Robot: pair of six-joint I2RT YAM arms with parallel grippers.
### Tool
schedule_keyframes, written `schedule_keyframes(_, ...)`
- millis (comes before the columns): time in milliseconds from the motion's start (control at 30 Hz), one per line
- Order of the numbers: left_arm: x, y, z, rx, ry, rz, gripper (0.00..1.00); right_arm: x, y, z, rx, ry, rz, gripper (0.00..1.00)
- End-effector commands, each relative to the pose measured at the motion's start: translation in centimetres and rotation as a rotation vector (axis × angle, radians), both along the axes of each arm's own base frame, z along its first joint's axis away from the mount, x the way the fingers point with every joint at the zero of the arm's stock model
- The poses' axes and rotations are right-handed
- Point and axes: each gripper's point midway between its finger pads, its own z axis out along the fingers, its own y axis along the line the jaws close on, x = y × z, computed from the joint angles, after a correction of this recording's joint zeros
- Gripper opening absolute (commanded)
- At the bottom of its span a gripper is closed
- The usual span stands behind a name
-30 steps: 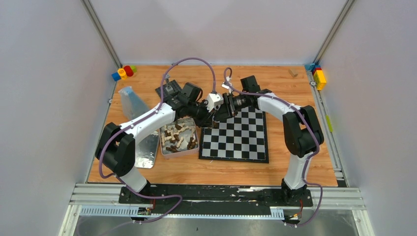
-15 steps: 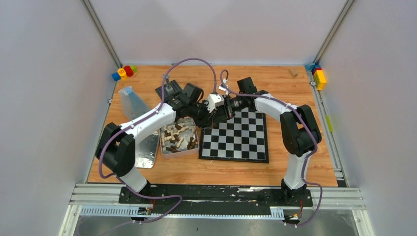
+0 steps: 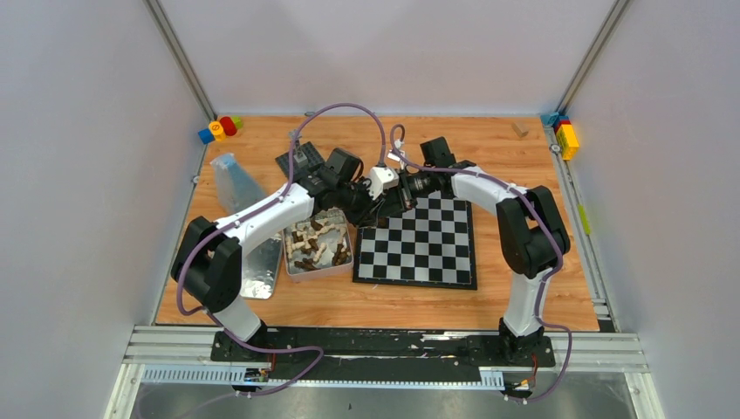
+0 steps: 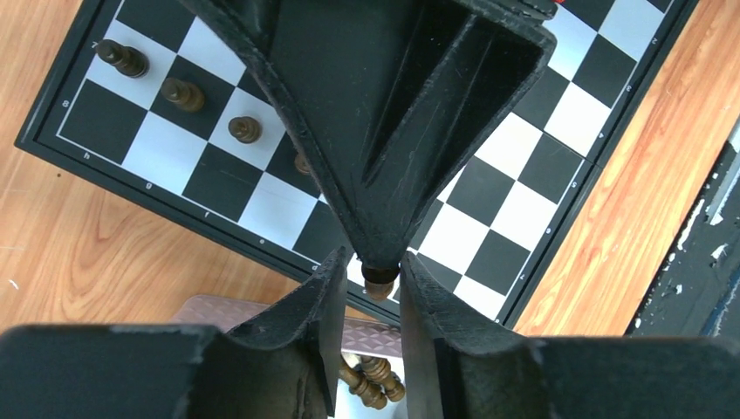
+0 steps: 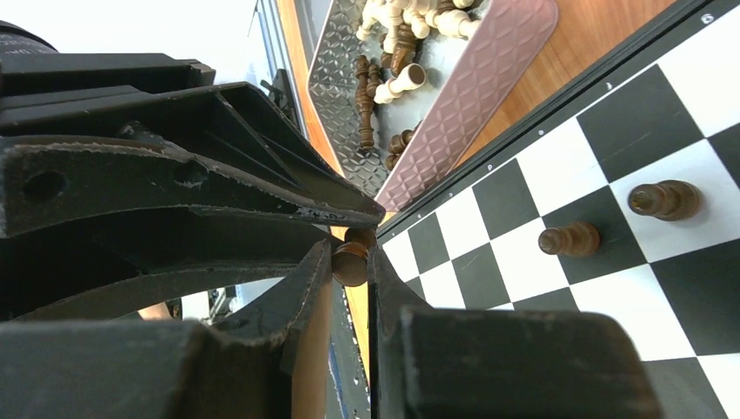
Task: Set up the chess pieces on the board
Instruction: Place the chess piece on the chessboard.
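Both grippers meet above the far left corner of the board (image 3: pixel 419 253). A dark brown chess piece (image 5: pixel 351 264) sits between the fingertips of my right gripper (image 5: pixel 349 253), which is shut on it. From the left wrist, the same chess piece (image 4: pixel 380 284) hangs between the fingers of my left gripper (image 4: pixel 373 262), which stand slightly apart from it, open. The right gripper's black fingers (image 4: pixel 393 131) reach down into that gap. Four dark chess pieces (image 4: pixel 183 93) stand in a row on the board (image 4: pixel 524 201); two of them (image 5: pixel 569 238) show from the right wrist.
A shiny tin (image 3: pixel 342 265) holding several brown and cream pieces sits left of the board, its lid (image 3: pixel 262 272) beside it. A dark studded baseplate (image 3: pixel 299 160) and a bluish clear bag (image 3: pixel 231 179) lie far left. Coloured bricks (image 3: pixel 220 128) (image 3: pixel 565 135) sit at the back corners.
The right gripper has closed onto the dark piece while the left gripper's fingers have spread a little. The right wrist shifted slightly left.
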Motion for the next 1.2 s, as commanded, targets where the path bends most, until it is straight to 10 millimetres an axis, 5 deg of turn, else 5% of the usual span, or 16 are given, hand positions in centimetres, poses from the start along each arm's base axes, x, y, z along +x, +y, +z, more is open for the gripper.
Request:
schedule_keyframes(0,1.7,-1.0,1.7,-0.038,-0.071,0.011,0.39,0.9,-0.7,1.2,0.008,-0.071,-0.025,0.00)
schedule_keyframes(233,1.4,-1.4,2.0,-0.054,-0.051,0.001,0.54,2.0,-2.4,1.0,-0.008,-0.092,-0.078,0.00)
schedule_keyframes(467,1.9,-0.5,3.3,-0.176,0.048,0.020,0.64,3.1,-4.7,3.3,0.039,-0.127,-0.131,0.00)
schedule_keyframes(800,2.6,-1.3,5.7,-0.503,0.464,-0.040,0.63,2.7,-5.4,6.2,0.114,-0.156,-0.130,0.00)
schedule_keyframes(1167,2.9,-2.5,7.3,-0.626,0.700,-0.046,0.62,2.9,-5.3,6.8,0.138,-0.146,-0.119,0.00)
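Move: The chess piece is between both grippers' fingertips, right at the left hand's point. For the right hand, the next free square of the pawn column lies some 3 cm right, 2 cm back and 11 cm below. The nearest standing pawn is about 3 cm right, 1 cm ahead and 11 cm down from it; the pieces box is roughly 12 cm left, 3 cm back and 12 cm down. Left fingers open and lift clear; right keeps the chess piece, carrying it about 5 cm right, then up. ##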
